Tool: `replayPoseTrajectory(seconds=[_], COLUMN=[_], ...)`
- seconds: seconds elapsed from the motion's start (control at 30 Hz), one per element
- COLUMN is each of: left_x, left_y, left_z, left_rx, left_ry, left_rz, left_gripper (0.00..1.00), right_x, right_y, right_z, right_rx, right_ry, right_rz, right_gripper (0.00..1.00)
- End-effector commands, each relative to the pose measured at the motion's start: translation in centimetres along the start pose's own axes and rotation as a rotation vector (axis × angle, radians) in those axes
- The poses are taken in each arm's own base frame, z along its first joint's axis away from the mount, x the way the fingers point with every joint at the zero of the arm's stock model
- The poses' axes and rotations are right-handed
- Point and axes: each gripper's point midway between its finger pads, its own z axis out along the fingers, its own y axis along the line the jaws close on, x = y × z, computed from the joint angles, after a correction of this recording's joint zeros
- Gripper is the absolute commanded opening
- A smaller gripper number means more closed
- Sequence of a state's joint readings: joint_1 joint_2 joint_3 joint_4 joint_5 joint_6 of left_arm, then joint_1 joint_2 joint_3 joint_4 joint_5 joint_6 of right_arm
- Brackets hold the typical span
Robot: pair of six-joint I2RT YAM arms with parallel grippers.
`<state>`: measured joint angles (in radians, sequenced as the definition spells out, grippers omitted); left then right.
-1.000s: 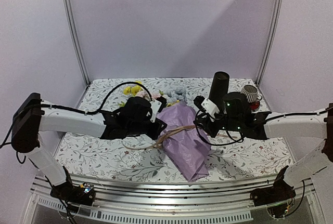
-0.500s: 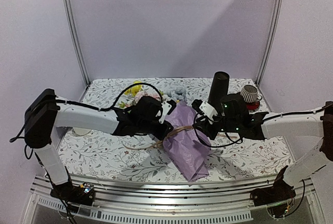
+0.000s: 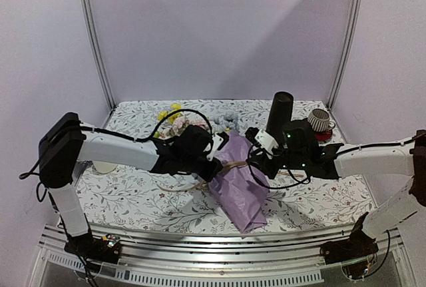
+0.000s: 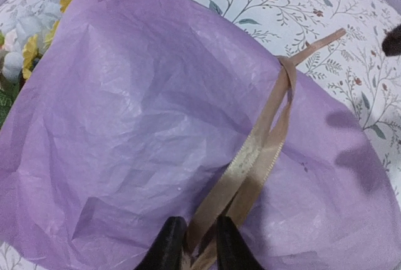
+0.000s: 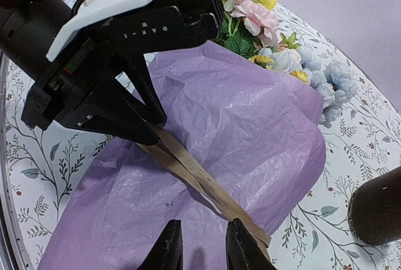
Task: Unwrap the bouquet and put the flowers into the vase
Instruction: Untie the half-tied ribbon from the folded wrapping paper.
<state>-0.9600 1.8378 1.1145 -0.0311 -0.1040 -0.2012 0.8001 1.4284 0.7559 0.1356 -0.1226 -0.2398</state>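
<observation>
The bouquet lies across the middle of the table, its purple wrapping paper tied with a tan ribbon. The flowers stick out of its far end, pink, yellow and pale blue. My left gripper is closing on the ribbon at the bouquet's left side. My right gripper hovers open just above the paper on the right side; the ribbon passes beside its right finger. The black vase stands upright behind the right arm.
A ribbed cup on a red saucer stands at the back right. A pale round cup sits under the left arm. Metal frame posts rise at both back corners, and a slotted rail runs along the near edge.
My left arm has swung right and forward, carrying its gripper closer over the bouquet's left edge with the ribbon. The right arm shifted only slightly, then stayed still.
</observation>
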Motion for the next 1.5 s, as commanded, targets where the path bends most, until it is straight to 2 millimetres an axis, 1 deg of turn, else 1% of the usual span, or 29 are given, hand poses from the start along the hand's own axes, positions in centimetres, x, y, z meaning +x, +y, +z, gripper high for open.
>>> replayPoseTrajectory(seconds=[0.0,0.07,0.2,0.3,0.37,0.5,0.57,0.7,0.77,0.83,0.93,1.0,1.07,1.13,1.2,1.33,1.37,1.47], left_x=[-0.5,-0.5,-0.2,-0.2,-0.6,-1.5,-1.5,-0.8,-0.3,0.0,0.7,1.0,1.6,2.0,2.5,3.6,4.0,4.9], left_y=[-0.2,-0.1,0.2,0.4,0.9,1.6,1.8,2.5,2.9,3.1,2.6,2.8,3.3,3.8,4.1,4.2,4.3,4.6], left_z=[0.0,0.0,0.2,0.0,-0.8,-3.0,-4.1,-6.0,-6.8,-7.5,-8.0,-8.5,-8.8,-9.1,-9.2,-9.0,-8.9,-8.7], left_rx=[-0.022,-0.030,-0.045,-0.059,-0.083,-0.104,-0.100,-0.115,-0.122,-0.113,-0.074,-0.076,-0.095,-0.112,-0.126,-0.130,-0.135,-0.151], left_ry=[0.002,0.005,0.014,0.013,-0.007,-0.085,-0.120,-0.175,-0.197,-0.222,-0.244,-0.262,-0.267,-0.266,-0.257,-0.230,-0.223,-0.207], left_rz=[0.019,0.019,0.023,0.017,-0.002,-0.058,-0.086,-0.137,-0.158,-0.180,-0.195,-0.214,-0.228,-0.241,-0.255,-0.265,-0.271,-0.287], left_gripper=[0.14,0.08,0.00,0.00,0.00,0.00,0.00,0.00,0.00,0.00,0.00,0.00,0.00,0.00,0.00,0.00,0.00,0.00], right_x=[-0.9,-1.0,-1.1,-1.5,-1.7,-2.2,-2.4,-3.4,-4.7,-5.5,-5.7,-5.7,-5.1,-3.9,-2.3,0.8,1.9,4.3], right_y=[0.1,0.1,0.0,0.1,0.1,0.0,0.1,0.6,1.0,1.0,0.9,0.1,-0.4,-0.9,-1.8,-1.8,-1.8,-2.5], right_z=[-0.4,-0.5,-0.7,-1.0,-1.1,-1.3,-1.2,-1.6,-2.8,-3.6,-3.3,-2.5,-1.5,-0.6,-0.4,-1.6,-1.9,-2.7], right_rx=[-0.003,-0.002,0.002,0.000,0.000,0.001,-0.006,-0.021,-0.018,-0.008,0.005,0.037,0.040,0.031,0.059,0.069,0.081,0.146], right_ry=[-0.036,-0.039,-0.044,-0.055,-0.064,-0.080,-0.087,-0.129,-0.208,-0.276,-0.314,-0.294,-0.239,-0.172,-0.123,-0.074,-0.048,0.035], right_rz=[-0.008,-0.009,-0.008,-0.009,-0.011,-0.006,0.001,0.002,-0.015,-0.021,-0.034,-0.011,0.026,0.064,0.107,0.201,0.226,0.291], right_gripper=[0.27,0.27,0.28,0.28,0.29,0.29,0.29,0.28,0.28,0.31,0.32,0.32,0.32,0.32,0.31,0.32,0.32,0.32])
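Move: The ribbon strand to be pinched lies right at the left hand's slightly open fingertips, about 1 cm below. The wrapping paper's middle is some 5 cm right of that hand, 3 cm back and 3 cm below; the flowers about 15 cm ahead, 6 cm left; the vase about 14 cm ahead, 18 cm right. From the right hand, the left hand's pinching spot on the ribbon lies roughly 10 cm left, 3 cm back and a little lower. The upper ribbon strand is pinched as the left fingers close fully, then drawn left about 10 cm across the paper, also slightly back and up, while that hand swings some 15 degrees counter-clockwise. The right hand, fingers staying part open, rises about 5 cm, sinks to its old height and ends 2.5 cm farther right, by the ribbon's right end. ##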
